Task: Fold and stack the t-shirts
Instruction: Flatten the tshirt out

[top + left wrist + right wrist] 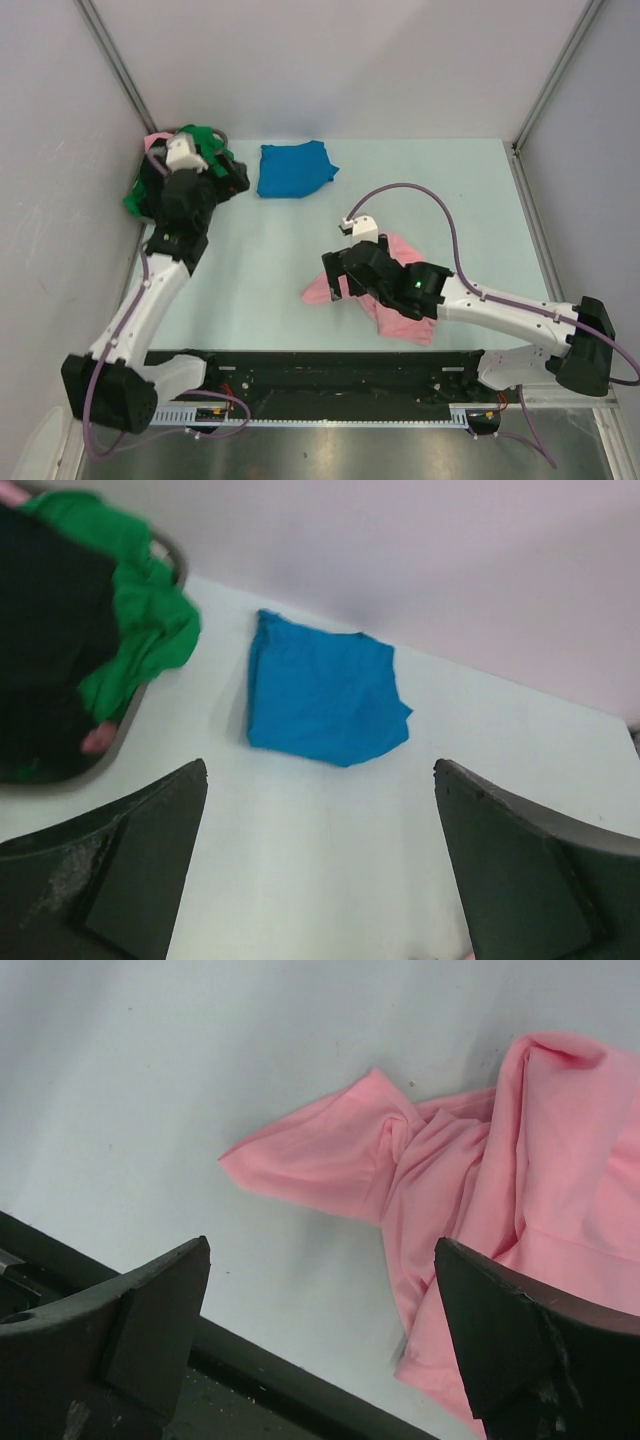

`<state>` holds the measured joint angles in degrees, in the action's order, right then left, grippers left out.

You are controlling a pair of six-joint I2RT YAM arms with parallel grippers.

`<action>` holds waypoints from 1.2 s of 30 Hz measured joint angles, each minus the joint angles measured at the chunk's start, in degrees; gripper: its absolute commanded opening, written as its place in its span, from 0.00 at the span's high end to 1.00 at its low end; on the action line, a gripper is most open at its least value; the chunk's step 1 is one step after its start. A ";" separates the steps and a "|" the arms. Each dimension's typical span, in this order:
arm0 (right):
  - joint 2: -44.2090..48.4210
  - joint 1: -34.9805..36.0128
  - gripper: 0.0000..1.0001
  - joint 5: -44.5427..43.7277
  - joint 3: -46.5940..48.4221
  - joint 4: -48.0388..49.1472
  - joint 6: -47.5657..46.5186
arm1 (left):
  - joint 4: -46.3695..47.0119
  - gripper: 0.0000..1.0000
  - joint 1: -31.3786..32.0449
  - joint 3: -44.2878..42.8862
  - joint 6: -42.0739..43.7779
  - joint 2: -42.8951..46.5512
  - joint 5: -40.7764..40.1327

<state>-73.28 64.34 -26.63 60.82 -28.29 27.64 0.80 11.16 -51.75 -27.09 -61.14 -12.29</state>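
Observation:
A crumpled light pink t-shirt (404,324) (470,1170) lies on the table at the near right. My right gripper (341,277) (320,1243) hovers open over its left edge, with nothing between the fingers. A folded bright blue t-shirt (295,168) (325,695) lies flat at the back centre. The green t-shirt (134,197) (145,630) and the black t-shirt (50,600) are heaped in the grey basket (128,723) at the back left. Beside the basket, my left gripper (236,178) (320,766) is open and empty, facing the blue t-shirt.
A black rail (330,366) (250,1370) runs along the table's near edge, just below the right gripper. Bits of pink cloth (98,738) show in the basket. Pale walls close in the table at the back and on both sides.

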 measured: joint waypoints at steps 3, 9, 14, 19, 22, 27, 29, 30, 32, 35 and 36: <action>1.18 0.33 0.00 -0.42 0.00 -1.57 0.52 | -6.43 0.00 0.37 -14.88 6.58 -9.79 4.63; 1.60 1.20 0.00 -2.51 -0.04 -4.70 1.49 | -22.32 0.00 0.63 -51.49 16.76 -34.60 7.74; -0.61 1.33 0.00 -4.04 -0.07 -5.27 1.77 | -28.20 0.00 -1.53 -69.18 19.12 -46.45 12.26; -5.25 1.36 0.00 -4.22 -0.63 -5.20 1.88 | -31.04 0.00 -6.91 -73.09 19.50 -48.94 17.75; -7.89 1.36 0.00 -3.82 -0.94 -4.61 1.88 | -31.50 0.00 -9.79 -77.02 19.06 -50.88 20.15; -12.39 1.95 0.00 -2.84 -0.98 -3.87 1.88 | -31.39 0.00 -13.27 -81.02 17.49 -52.68 21.53; -13.90 2.23 0.00 -2.58 -1.03 -3.80 1.86 | -31.36 0.00 -14.03 -81.02 16.63 -52.65 20.92; -14.58 2.36 0.00 -2.45 -1.03 -3.78 1.88 | -31.23 0.00 -14.36 -80.98 16.46 -52.65 20.44; -15.28 2.54 0.00 -2.38 -1.03 -3.74 1.88 | -30.21 0.00 -14.95 -79.80 15.69 -52.37 20.02; -15.39 2.71 0.00 -2.40 -1.03 -3.63 1.97 | -29.29 0.00 -15.54 -78.36 14.49 -52.19 20.02; -15.39 2.75 0.00 -2.43 -1.03 -3.58 2.14 | -28.89 0.00 -15.67 -77.55 14.21 -51.98 20.00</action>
<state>-88.66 67.09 -29.06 59.79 -31.88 29.78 -28.10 -4.51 -129.29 -12.88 -113.12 7.70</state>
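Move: The pink t-shirt's middle lies about 17 cm below the right hand, some 3 cm ahead and 6 cm to its right; its spread sleeve lies about 5 cm to that hand's left and 3 cm ahead. From the left hand the pink t-shirt's middle is roughly 36 cm right, 15 cm back and far below, the laundry bin some 10 cm ahead and 16 cm left, and the folded blue t-shirt about 13 cm ahead and 13 cm right. Down towards the near side of the pink t-shirt, by the root of its sleeve, goes the open right hand: after a small sidle to its right it sinks about 10 cm while rolling some 20 degrees, left side dipping. The empty, open left hand swings forward nearly 20 cm and up about 10 cm, then drifts left high over the bin area. ##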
